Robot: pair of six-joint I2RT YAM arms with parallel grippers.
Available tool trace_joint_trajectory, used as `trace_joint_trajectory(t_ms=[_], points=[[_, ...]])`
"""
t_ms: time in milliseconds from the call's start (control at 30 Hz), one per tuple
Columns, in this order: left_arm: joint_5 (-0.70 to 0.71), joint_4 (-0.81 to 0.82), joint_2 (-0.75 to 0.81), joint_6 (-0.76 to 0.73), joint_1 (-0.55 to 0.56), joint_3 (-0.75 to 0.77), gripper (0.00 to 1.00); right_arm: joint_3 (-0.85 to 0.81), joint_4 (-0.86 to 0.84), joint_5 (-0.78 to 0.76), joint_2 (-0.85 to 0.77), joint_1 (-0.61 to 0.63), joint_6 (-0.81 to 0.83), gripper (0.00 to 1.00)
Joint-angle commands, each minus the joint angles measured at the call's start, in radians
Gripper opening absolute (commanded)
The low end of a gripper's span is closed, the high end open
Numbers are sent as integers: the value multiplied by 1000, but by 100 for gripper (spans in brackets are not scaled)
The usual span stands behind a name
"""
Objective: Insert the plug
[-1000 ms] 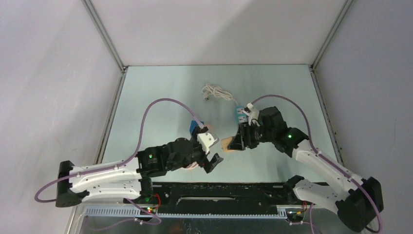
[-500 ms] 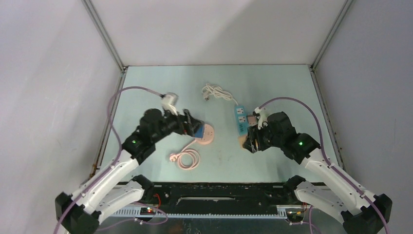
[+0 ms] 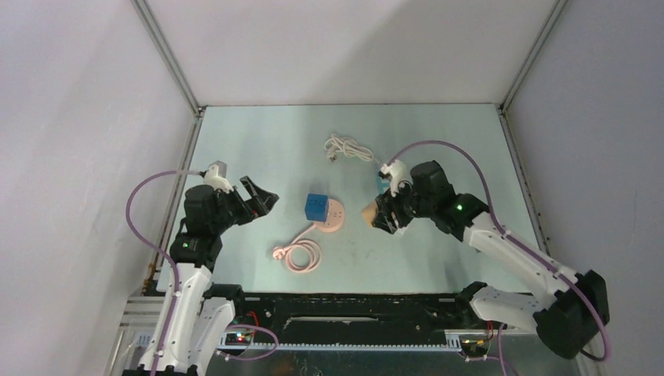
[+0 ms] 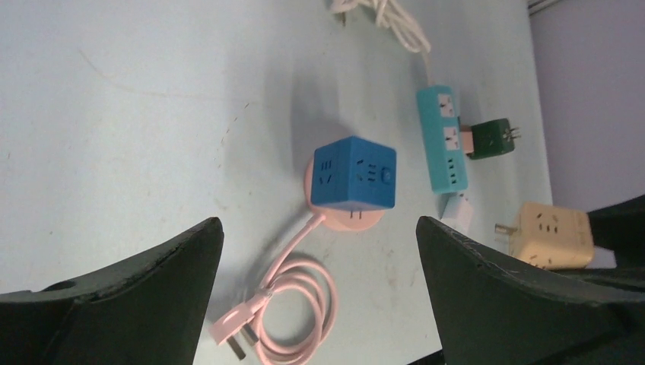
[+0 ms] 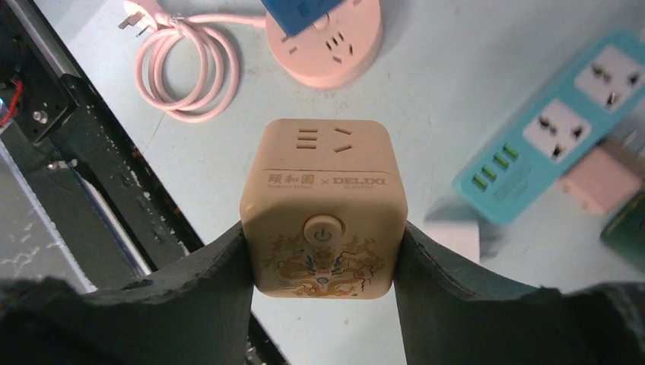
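My right gripper (image 5: 323, 233) is shut on a beige cube plug (image 5: 323, 205) with a power button and a dragon print, held above the table. From above, the beige cube (image 3: 366, 211) hangs just right of the pink round socket (image 3: 335, 217). A blue cube (image 4: 354, 173) stands on that pink socket (image 4: 351, 222), with two pins showing at its base. My left gripper (image 3: 261, 196) is wide open and holds nothing, well left of the blue cube (image 3: 315, 206). Through the wrist camera, the left gripper (image 4: 318, 228) frames the socket from a distance.
The socket's pink cord (image 3: 301, 254) lies coiled towards the near edge. A teal power strip (image 4: 441, 137) lies right of centre, with a green adapter (image 4: 493, 137) and a small pale adapter (image 4: 456, 209) beside it. A white cable (image 3: 348, 149) lies farther back.
My left arm has drawn back to the left, away from the blue cube, its gripper open. The right gripper has carried the beige cube slightly farther back.
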State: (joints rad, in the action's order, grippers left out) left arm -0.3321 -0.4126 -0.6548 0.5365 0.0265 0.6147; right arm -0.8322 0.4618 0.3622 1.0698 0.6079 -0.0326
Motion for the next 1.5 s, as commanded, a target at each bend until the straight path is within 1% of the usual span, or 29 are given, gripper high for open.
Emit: trace_joint_trajectory(t_ms=[0,167,333,400,467,533,700,767,867,967,1067,1200,1467], points=[[15,-87,5,-87,-11,21,100,-158,-34,22,130,45,184,0],[75,-127,3,-158,-11,58,100,-272,32,10,285,106,409,0],[55,-116,14,-152,-11,44,100,-345,52,-41,383,152,572,0],[73,-123,25,-153,-12,42,100,-381,76,-70,422,167,621,0],[83,-122,40,-149,-13,40,100,-434,119,-74,468,176,654,0],[83,-117,55,-147,-15,36,100,-510,201,-61,530,184,680,0],[93,-119,83,-149,-20,34,100,-790,460,-62,737,197,692,0],[133,-134,92,-149,-23,38,100,-901,560,-68,822,199,690,0],[208,-155,104,-137,-23,43,100,-1002,628,-117,919,208,685,0],[244,-163,113,-131,-64,45,100,-1024,637,-139,947,218,682,0],[239,-157,113,-129,-77,42,100,-1004,621,-153,940,223,678,0],[220,-154,108,-129,-87,41,100,-964,579,-165,923,227,680,0],[198,-146,102,-126,-89,37,100,-972,554,-189,949,243,688,0]])
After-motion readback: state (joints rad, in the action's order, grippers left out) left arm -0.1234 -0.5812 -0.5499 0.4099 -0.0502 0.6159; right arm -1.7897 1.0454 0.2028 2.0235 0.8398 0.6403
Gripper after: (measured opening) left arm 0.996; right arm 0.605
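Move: The right hand holds the orange adapter. The round pink socket it is headed for lies about 12 cm to this hand's left, 8 cm ahead and 13 cm below. The blue adapter already on that socket stands some 4 cm farther left; the teal strip is about 14 cm ahead and 4 cm right of the hand, the white block 4 cm ahead and 6 cm right. From the empty left hand the pink socket is roughly 15 cm right, 4 cm ahead and 17 cm down. Keeping its pinch on the orange adapter, the right hand sweeps left and forward to the pink socket, tipping the fingers some 30 degrees steeper until they point mostly down and swinging them round counter-clockwise, then sinks the last few centimetres with a slight draw back and right, ending about 6 cm lower beside the blue adapter. The left hand, empty and wide open, backs off a little and down, then shifts left, about 6 cm in all, away from the socket. ##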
